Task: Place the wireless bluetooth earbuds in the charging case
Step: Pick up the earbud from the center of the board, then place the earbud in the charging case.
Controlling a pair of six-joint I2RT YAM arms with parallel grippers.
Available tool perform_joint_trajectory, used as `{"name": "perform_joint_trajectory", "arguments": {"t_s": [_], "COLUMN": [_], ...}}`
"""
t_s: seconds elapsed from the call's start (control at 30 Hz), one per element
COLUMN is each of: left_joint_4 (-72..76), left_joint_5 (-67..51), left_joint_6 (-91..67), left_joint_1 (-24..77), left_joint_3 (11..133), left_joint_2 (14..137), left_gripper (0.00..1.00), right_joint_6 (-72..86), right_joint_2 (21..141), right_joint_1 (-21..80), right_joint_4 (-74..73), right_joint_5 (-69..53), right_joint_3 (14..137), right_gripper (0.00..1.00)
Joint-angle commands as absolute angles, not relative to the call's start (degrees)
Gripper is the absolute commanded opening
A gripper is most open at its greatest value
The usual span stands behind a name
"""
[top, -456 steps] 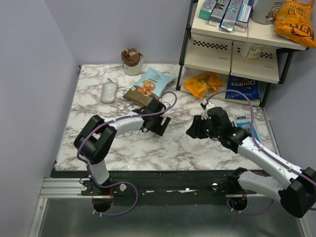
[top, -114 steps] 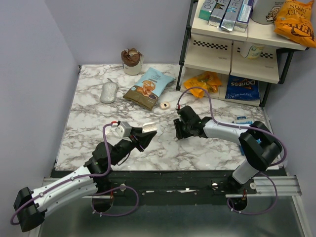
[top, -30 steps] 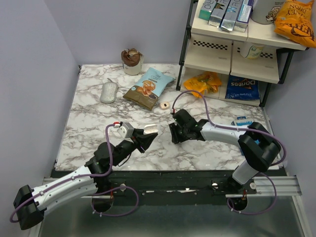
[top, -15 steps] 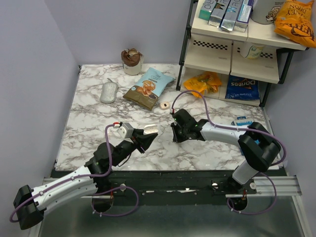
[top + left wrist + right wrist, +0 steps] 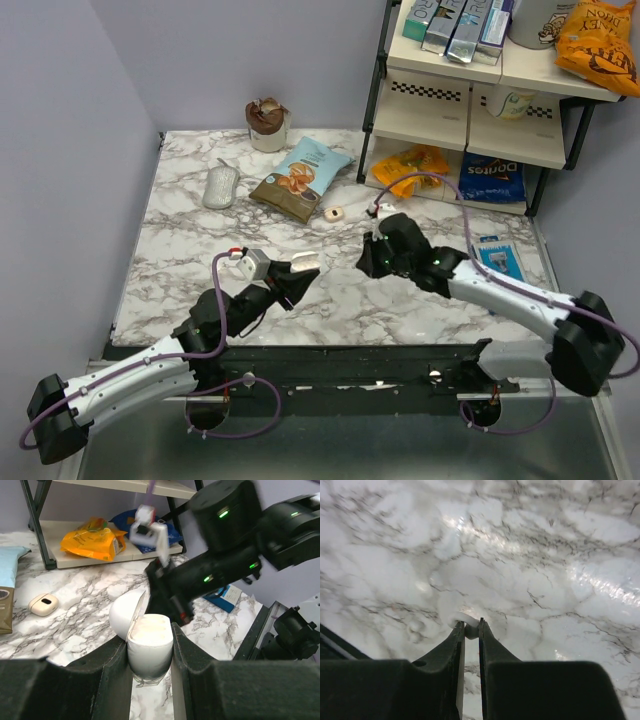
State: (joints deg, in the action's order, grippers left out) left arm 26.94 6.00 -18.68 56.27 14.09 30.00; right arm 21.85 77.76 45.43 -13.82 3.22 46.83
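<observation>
My left gripper (image 5: pixel 149 652) is shut on the charging case (image 5: pixel 149 645), a white rounded case held upright with its lid hinged open to the left. From above, the case (image 5: pixel 305 264) sits at the tip of the left gripper (image 5: pixel 298 275), raised over the table's near middle. My right gripper (image 5: pixel 471 625) is shut on a tiny white earbud (image 5: pixel 468 629), pinched at the fingertips above the marble. In the top view the right gripper (image 5: pixel 372 262) hangs just right of the case, pointing toward it. A small cream rounded piece (image 5: pixel 334 213) with a dark slot lies on the table behind them.
A grey oval mouse-like object (image 5: pixel 220 186), a light blue snack bag (image 5: pixel 302 176) and a brown-topped cup (image 5: pixel 267 123) sit at the back left. The shelf rack (image 5: pixel 470 110) stands at the back right, with an orange bag (image 5: pixel 410 168). A blue packet (image 5: pixel 498 257) lies at right.
My right gripper has closed on the earbud, then lifted and swung a little to the right as its arm changed pose. The left arm and the case have moved up.
</observation>
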Motion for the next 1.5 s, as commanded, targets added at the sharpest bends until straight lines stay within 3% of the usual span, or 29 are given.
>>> {"name": "perform_joint_trajectory", "arguments": {"t_s": [0.0, 0.27, 0.6, 1.47], "left_joint_4": [31.89, 49.18, 62.47, 65.83], "left_joint_5": [7.12, 2.55, -9.05, -8.7], "left_joint_6": [-16.71, -7.83, -1.67, 3.16], "left_joint_1": [56.51, 56.51, 55.11, 54.76], "left_joint_3": [13.36, 13.88, 20.91, 24.52], "left_joint_2": [30.76, 39.27, 53.52, 60.73], "left_gripper": [0.0, 0.0, 0.0, 0.0], "right_joint_6": [22.41, 14.34, 10.98, 18.02], "right_joint_2": [63.5, 52.56, 52.29, 60.2], "right_joint_1": [45.53, 50.87, 57.83, 62.14], "right_joint_4": [-12.83, -21.0, -28.47, -27.34], "right_joint_5": [2.65, -0.44, 3.51, 9.32], "right_joint_3": [46.93, 56.77, 68.02, 73.56], "right_gripper": [0.04, 0.03, 0.01, 0.01]}}
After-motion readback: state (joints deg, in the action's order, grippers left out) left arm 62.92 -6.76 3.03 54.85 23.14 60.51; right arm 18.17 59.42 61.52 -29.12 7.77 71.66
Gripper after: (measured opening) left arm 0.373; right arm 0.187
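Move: The earbud is already pinched in the right fingers, some 8 cm over the board. The open white charging case, still in the left fingers, is about 14 cm to the right hand's left, 8 cm back and 15 cm higher. From the left hand, the earbud lies around 8 cm ahead, 14 cm right and 15 cm below. On the board, the beige case lies about 18 cm ahead and 6 cm left of the right hand, the chips bag roughly 29 cm ahead and 14 cm left. Up fast, then back, the right hand carries the earbud some 25 cm higher and tips its fingers some 30 degrees towards level, easing down slightly and left near the top to come close to the charging case. Meanwhile the left hand brings the case right and up to meet it, tilting its fingers upward; both grips hold. ##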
